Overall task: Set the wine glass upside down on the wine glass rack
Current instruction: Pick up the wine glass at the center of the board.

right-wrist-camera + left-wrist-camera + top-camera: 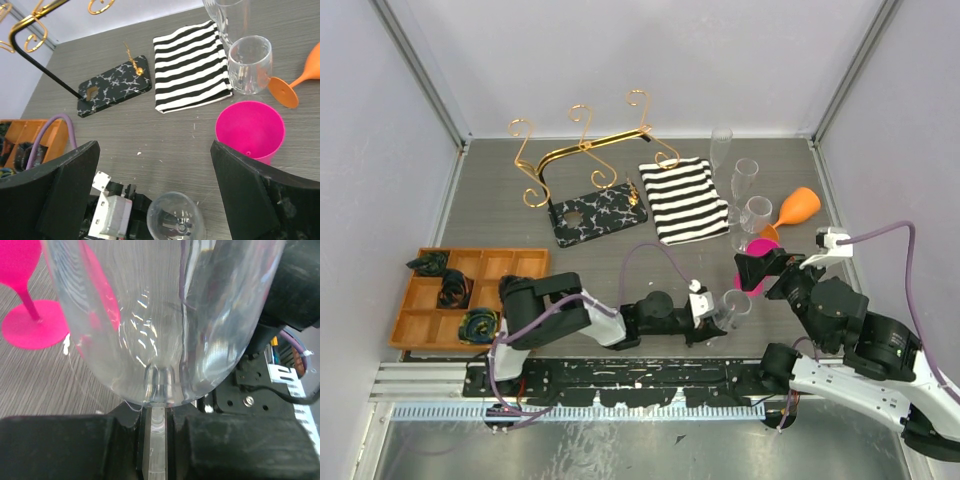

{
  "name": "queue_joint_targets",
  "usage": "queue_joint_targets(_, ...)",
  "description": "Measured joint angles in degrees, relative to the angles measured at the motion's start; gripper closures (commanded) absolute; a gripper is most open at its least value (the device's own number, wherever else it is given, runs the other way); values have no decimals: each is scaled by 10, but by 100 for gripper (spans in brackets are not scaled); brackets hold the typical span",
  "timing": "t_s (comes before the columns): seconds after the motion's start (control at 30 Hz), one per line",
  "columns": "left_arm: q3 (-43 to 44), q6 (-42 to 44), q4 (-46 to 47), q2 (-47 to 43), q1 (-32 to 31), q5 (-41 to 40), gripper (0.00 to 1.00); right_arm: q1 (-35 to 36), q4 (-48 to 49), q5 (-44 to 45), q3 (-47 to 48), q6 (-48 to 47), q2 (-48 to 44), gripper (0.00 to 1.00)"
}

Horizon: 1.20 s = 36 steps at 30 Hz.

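Note:
A clear wine glass point(736, 303) stands upright near the table's front middle, and my left gripper point(713, 308) is shut on its stem. In the left wrist view the stem point(157, 440) is pinched between the two black fingers, with the bowl point(165, 315) filling the picture above. The same glass shows from above in the right wrist view point(176, 222). My right gripper point(760, 270) hovers open just right of it, holding nothing point(160, 192). The wine glass rack point(582, 150), gold wire with scroll hooks on a black marbled base point(598, 213), stands at the back left of centre.
A pink glass point(757, 250) stands right under my right gripper. Behind it are an orange glass point(798, 208) lying on its side and several clear glasses point(748, 178). A striped cloth point(682, 198) lies beside the rack's base. A wooden tray point(430, 300) sits at the left.

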Motion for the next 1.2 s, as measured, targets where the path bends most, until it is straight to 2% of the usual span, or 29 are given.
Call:
queue_joint_targets(0.17, -60, -1, -37, -79, 0, -23, 100, 0, 12, -22, 0, 0, -19, 1)
queue_joint_targets(0.3, -83, -12, -106, -148, 0, -57, 100, 0, 29, -40, -2, -10, -28, 0)
queue_joint_targets(0.53, -51, -73, -378, -306, 1, -194, 100, 0, 82, -80, -31, -45, -85, 0)
queue_joint_targets(0.73, -44, -114, -507, -411, 0, -254, 100, 0, 150, -142, -66, -106, -129, 0)
queue_joint_targets(0.9, -5, -156, -644, -468, 1, -321, 100, 0, 169, -151, -73, -148, -123, 0)
queue_joint_targets(1.2, 12, -179, -711, -509, 1, -380, 100, 0, 201, -144, -106, -187, -90, 0)
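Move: The left hand holds the wine glass by its stem. From it, the wine glass rack's bar is roughly 40 cm ahead, 30 cm left and 20 cm higher. The pink goblet is about 16 cm ahead and 13 cm right, the striped cloth some 45 cm ahead and 3 cm left, 7 cm lower. From the right hand, the rack's bar is about 33 cm ahead and 41 cm left, near level. Leftward first and almost level, then climbing and easing forward, the left hand carries the wine glass away from the pink goblet and towards the rack, about 17 cm left and 13 cm up, swinging some 40 degrees counter-clockwise while the fingers keep their pinch on the stem. The empty right hand, still open, rises and backs off slightly, then sinks partway while drifting left, its fingers tipping up and turning about 15 degrees counter-clockwise. ##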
